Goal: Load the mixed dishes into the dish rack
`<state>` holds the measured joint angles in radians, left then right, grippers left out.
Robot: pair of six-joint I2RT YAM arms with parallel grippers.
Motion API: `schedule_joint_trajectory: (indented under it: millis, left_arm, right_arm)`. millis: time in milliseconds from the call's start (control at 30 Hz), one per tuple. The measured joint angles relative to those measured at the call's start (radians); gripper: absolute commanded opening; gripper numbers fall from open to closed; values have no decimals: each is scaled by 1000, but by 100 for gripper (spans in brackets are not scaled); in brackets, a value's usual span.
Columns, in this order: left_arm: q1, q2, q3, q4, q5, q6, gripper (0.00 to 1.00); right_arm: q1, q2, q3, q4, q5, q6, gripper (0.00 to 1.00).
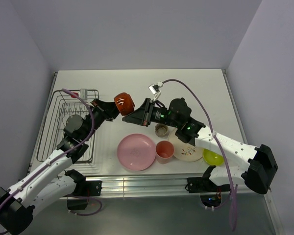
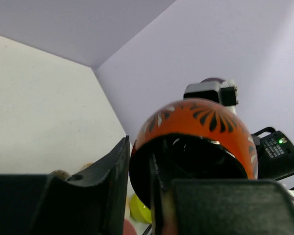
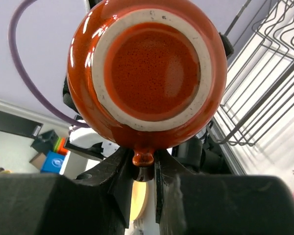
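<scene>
The dark red-orange mug [image 1: 123,104] hangs in the air on its side between both arms, right of the dish rack [image 1: 48,128]. My left gripper [image 1: 112,108] is shut on its rim, one finger inside the mug [image 2: 201,122] and one outside. My right gripper [image 1: 130,117] comes from the other side; its fingers [image 3: 120,171] press on the handle under the mug's base [image 3: 147,68]. On the table lie the pink plate [image 1: 136,152], salmon-pink cup [image 1: 164,150], small grey-tan cup [image 1: 161,129], cream-and-orange plate [image 1: 190,151] and lime-green bowl [image 1: 213,157].
The wire rack [image 3: 264,88] lies along the table's left edge, with my left arm reaching over it. A purple cable [image 1: 201,105] loops above the right arm. Walls close in the table at the back and sides.
</scene>
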<state>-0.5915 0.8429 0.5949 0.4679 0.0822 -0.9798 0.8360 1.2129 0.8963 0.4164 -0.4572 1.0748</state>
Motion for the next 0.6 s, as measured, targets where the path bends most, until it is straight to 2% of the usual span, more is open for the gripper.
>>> schedule_joint_trajectory:
  millis: [33,67,167,367,600]
  left_arm:
    - [0,-14,3,-21,-10,10,48]
    - [-2,-32,13,-61,-19,27,77]
    - [1,-69,65,-245,-116,56,99]
    - [-10,-142,201,-653,-351,50,99]
    - [-12,-248,337,-1029,-672,40,99]
  right_arm:
    - [5,5,16,-19,-1,-15,0]
    - [9,13,29,-34,10,-39,0]
    - [7,28,62,-76,25,-96,0]
    - [4,137,192,-169,55,-209,0]
    - [14,349,376,-308,105,-330,0]
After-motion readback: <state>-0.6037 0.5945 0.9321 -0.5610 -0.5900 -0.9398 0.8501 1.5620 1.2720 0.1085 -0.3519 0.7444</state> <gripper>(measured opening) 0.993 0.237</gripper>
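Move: The mug is between the grippers, mouth towards the left one: from the left hand about 3 cm right and level with it, from the right hand some 5 cm ahead, 2 cm left and slightly higher. From the right hand the dish rack's middle lies about 31 cm left, 11 cm ahead and 31 cm down; from the left hand, 28 cm left and 3 cm ahead. Under the right hand, the pink plate is 2 cm to its right, the small bowl 14 cm right and 10 cm ahead, both some 33 cm down. Open the left gripper wide to release the mug's rim and swing that hand about 15 cm left to the rack's near side, dipping slightly and turning counter-clockwise nearly 40 degrees. Keep the right fingers pinched on the handle; carry the mug forward about 7 cm and left 6 cm towards the rack, sinking in the later part while tipping the fingers down. ##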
